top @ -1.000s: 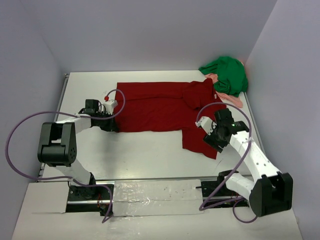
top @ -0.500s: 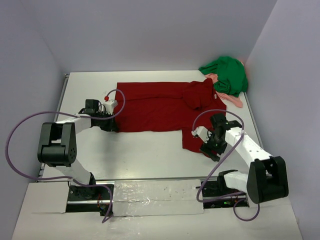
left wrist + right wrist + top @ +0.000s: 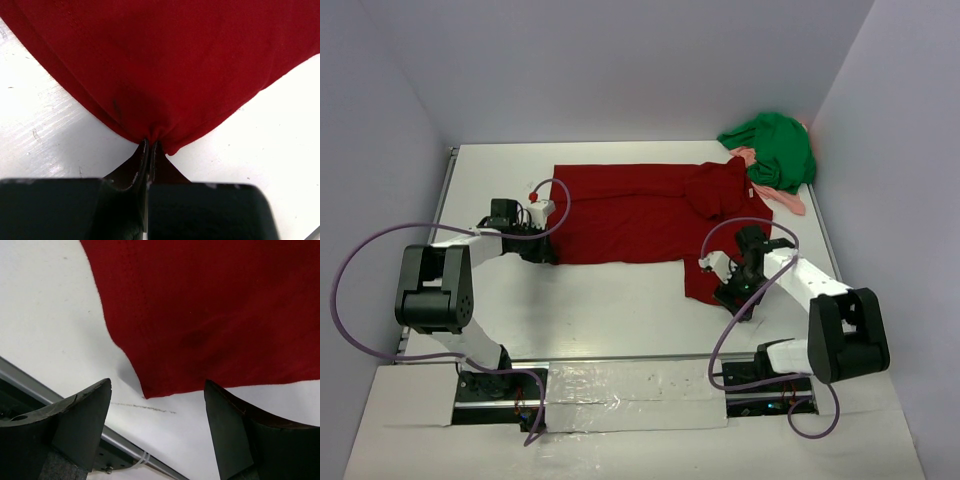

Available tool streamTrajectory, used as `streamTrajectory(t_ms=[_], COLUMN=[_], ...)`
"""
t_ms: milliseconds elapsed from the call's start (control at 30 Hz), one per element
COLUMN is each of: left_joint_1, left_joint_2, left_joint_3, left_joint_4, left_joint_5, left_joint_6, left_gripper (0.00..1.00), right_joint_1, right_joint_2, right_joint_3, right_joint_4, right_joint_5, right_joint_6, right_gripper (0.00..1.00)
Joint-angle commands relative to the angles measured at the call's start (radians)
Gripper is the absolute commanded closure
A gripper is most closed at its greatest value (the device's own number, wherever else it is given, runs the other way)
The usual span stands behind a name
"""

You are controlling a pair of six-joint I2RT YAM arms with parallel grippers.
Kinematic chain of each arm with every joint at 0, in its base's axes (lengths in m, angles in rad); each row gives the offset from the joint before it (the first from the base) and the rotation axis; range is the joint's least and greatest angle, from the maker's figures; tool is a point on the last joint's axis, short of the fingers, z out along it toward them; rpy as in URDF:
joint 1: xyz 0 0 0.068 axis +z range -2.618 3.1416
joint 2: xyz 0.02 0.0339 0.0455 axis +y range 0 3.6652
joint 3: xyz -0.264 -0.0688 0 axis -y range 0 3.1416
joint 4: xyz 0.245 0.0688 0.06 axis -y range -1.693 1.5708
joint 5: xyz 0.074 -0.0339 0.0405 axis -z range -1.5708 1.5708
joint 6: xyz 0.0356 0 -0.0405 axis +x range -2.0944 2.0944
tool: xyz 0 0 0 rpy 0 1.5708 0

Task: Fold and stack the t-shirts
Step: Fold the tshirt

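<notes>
A large dark red t-shirt [image 3: 640, 210] lies spread across the white table, its right end folded over in a flap. My left gripper [image 3: 544, 254] is shut on the shirt's near-left corner. In the left wrist view the cloth [image 3: 165, 65] bunches into the pinched left gripper [image 3: 150, 142]. My right gripper [image 3: 738, 300] stands open, low over the shirt's near-right corner. In the right wrist view that corner of the red cloth [image 3: 215, 310] sits between the spread jaws of the right gripper [image 3: 157, 385], untouched. A green t-shirt [image 3: 775, 148] and a salmon-pink piece [image 3: 782, 198] lie bunched at the back right.
A metal rail [image 3: 620, 358] runs along the table's near edge, close below the right gripper in its wrist view [image 3: 125, 445]. Walls close in the table on the left, back and right. Purple cables [image 3: 360, 290] loop off both arms.
The right arm has swung left and down over the shirt's near-right corner, and its jaws have spread a little wider. The left arm has not moved.
</notes>
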Motion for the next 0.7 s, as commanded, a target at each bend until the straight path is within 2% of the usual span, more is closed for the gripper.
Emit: streamTrajectory(t_ms=[0,267,333,367,433,467,500,667], left_joint_1=[-0.004,-0.004,-0.004,-0.004,-0.004,-0.004,-0.004,-0.004], left_joint_2=[-0.032,-0.043,-0.04,-0.039,-0.04,-0.04,-0.043,-0.06], left_joint_3=[-0.004,-0.012,-0.008,-0.008,-0.008,-0.007,-0.007,-0.007], left_joint_4=[0.01,0.009,0.009,0.01,0.009,0.007,0.006,-0.004], left_joint_5=[-0.027,-0.033,-0.03,-0.032,-0.032,-0.033,-0.033,-0.038], left_joint_6=[0.011,0.013,0.013,0.011,0.011,0.013,0.014,0.016], left_gripper=[1.0,1.0,1.0,1.0,1.0,1.0,1.0,1.0], right_joint_1=[-0.003,-0.026,-0.034,-0.035,-0.038,-0.043,-0.048,-0.06], right_joint_2=[0.02,0.018,0.023,0.024,0.026,0.024,0.024,-0.009], right_joint_3=[-0.03,-0.053,-0.053,-0.053,-0.053,-0.055,-0.058,-0.056], right_joint_4=[0.05,0.09,0.088,0.09,0.087,0.091,0.097,0.097], right_joint_5=[0.028,0.109,0.109,0.111,0.111,0.12,0.123,0.126], right_joint_6=[0.011,0.012,0.008,0.012,0.008,0.009,0.008,0.014], right_gripper=[0.19,0.23,0.37,0.56,0.74,0.93,1.0,1.0])
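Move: The near right corner of the red t-shirt lies almost under the right gripper, about 1 cm back and some 2 cm below, level with it sideways. From the same hand, the flap's near left corner is roughly 16 cm left and 2 cm ahead, and the inner notch by the hem about 17 cm left and 15 cm ahead. From the left gripper, the near right corner lies about 17 cm back and 55 cm right. Lower the open right gripper about 1 cm to the tabletop, then slide it some 2.5 cm right and a little forward along the t-shirt's near right corner, tipping the fingers nearer to vertical. Shut them during the latter part of the slide to pinch the corner, and stay low. Keep the left fingers pinched on the left hem corner. ##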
